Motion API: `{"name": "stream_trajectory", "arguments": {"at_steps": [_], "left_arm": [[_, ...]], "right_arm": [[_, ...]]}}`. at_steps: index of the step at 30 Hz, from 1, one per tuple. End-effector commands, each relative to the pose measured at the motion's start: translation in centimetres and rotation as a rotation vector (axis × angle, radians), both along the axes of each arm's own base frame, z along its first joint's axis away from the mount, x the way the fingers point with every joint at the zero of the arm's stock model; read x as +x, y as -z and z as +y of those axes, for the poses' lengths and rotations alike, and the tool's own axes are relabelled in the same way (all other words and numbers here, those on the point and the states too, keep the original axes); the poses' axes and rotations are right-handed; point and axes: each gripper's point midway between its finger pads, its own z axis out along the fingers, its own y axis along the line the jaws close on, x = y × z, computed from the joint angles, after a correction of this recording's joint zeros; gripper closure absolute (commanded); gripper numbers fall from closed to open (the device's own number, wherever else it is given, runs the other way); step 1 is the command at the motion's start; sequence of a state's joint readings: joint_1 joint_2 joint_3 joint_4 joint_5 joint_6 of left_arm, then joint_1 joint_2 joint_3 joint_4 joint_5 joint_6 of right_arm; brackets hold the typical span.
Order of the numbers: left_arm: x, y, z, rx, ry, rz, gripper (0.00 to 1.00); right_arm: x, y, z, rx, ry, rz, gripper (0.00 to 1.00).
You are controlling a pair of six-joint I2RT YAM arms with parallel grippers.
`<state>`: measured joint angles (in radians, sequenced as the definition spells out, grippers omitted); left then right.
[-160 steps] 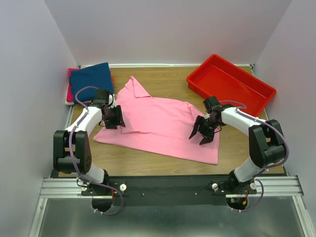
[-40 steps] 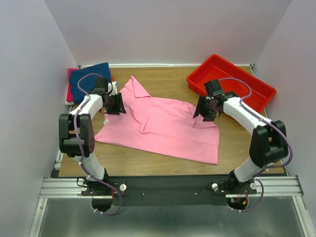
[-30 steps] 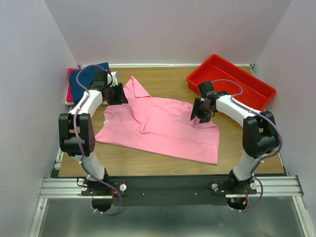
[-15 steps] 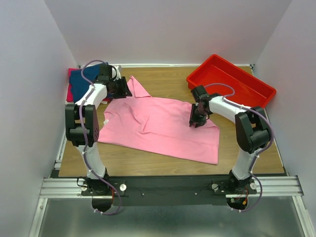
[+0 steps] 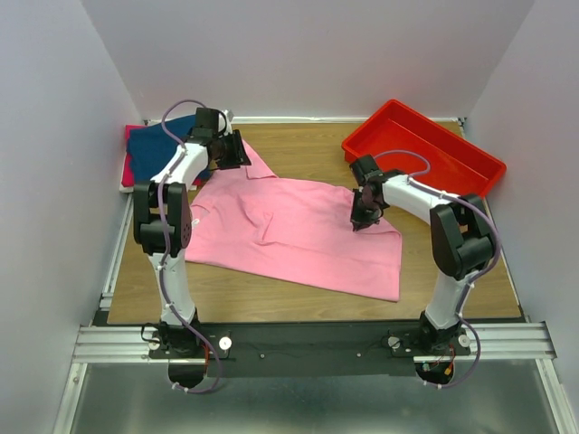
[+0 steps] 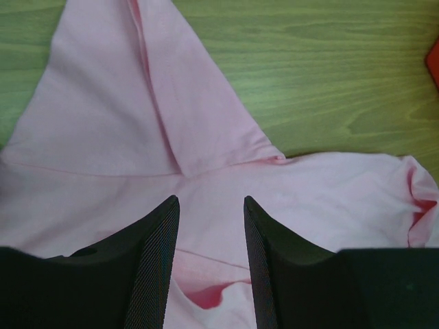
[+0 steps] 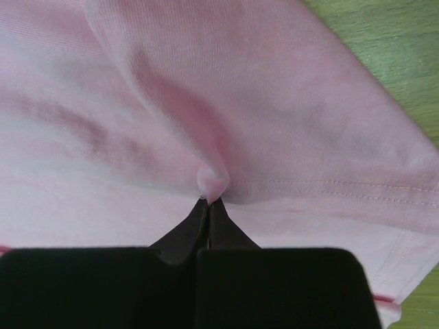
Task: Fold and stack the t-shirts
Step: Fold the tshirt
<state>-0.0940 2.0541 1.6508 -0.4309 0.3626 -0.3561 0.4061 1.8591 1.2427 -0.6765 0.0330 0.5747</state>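
Observation:
A light pink t-shirt (image 5: 289, 231) lies spread across the middle of the table, collar toward the back left. My left gripper (image 5: 237, 154) hovers over the back sleeve, open, with only pink cloth (image 6: 137, 123) showing between its fingers (image 6: 161, 260). My right gripper (image 5: 361, 220) is at the shirt's bottom hem, shut on a small pinched-up fold of pink cloth (image 7: 210, 179). A folded navy blue t-shirt (image 5: 149, 146) sits at the back left on top of a red-magenta one (image 5: 127, 167), whose edge alone shows.
A red plastic tray (image 5: 425, 154) stands at the back right corner, just behind the right arm. Bare wooden table (image 5: 308, 149) shows behind the pink shirt and along the front edge. White walls close in three sides.
My left gripper has swung backward and right, from the shirt's left side to the back sleeve. My right gripper has closed on a fold at the bottom hem.

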Motion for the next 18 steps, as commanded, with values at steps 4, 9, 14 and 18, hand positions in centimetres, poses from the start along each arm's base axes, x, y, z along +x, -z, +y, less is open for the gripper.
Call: {"name": "stream_trajectory", "arguments": {"at_steps": [4, 9, 14, 18], "left_arm": [[1.6, 2.6, 0.5, 0.09, -0.059, 0.047, 0.49], [1.2, 5.4, 0.3, 0.125, -0.067, 0.108, 0.49], [0.8, 6.3, 0.2, 0.142, -0.064, 0.126, 0.49], [1.0, 6.7, -0.1, 0.145, -0.063, 0.129, 0.49]], "right_arm": [[0.5, -2.7, -0.2, 0.001, 0.023, -0.071, 0.99], [0.2, -3.5, -0.4, 0.004, 0.034, -0.085, 1.0], [-0.1, -3.7, -0.5, 0.002, 0.034, -0.081, 1.0], [-0.2, -3.8, -0.5, 0.004, 0.038, -0.078, 1.0]]}}
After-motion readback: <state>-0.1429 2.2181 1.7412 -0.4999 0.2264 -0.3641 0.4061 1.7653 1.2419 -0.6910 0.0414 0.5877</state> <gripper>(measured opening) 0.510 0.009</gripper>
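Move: Directly below the left hand, about 9 cm down and 2 cm ahead, lies the inner corner of the pink t-shirt's folded-over flap; its outer corner is some 7 cm to the right of that hand and 2 cm ahead. The blue t-shirt lies roughly 18 cm left and 5 cm forward of it. The right hand already pinches a small fold at its fingertips, with the sleeve corner 10 cm right and 2 cm back, and the red box 16 cm right and 16 cm ahead. Sinking about 6.5 cm towards the inner corner of the folded-over flap, the left hand first edges 1.5 cm forward and then draws most of that back, its half-open fingers tipping some 10 degrees steeper. Meanwhile the right hand keeps its fingers shut on the small fold and lifts roughly 3 cm, then all but stops. ##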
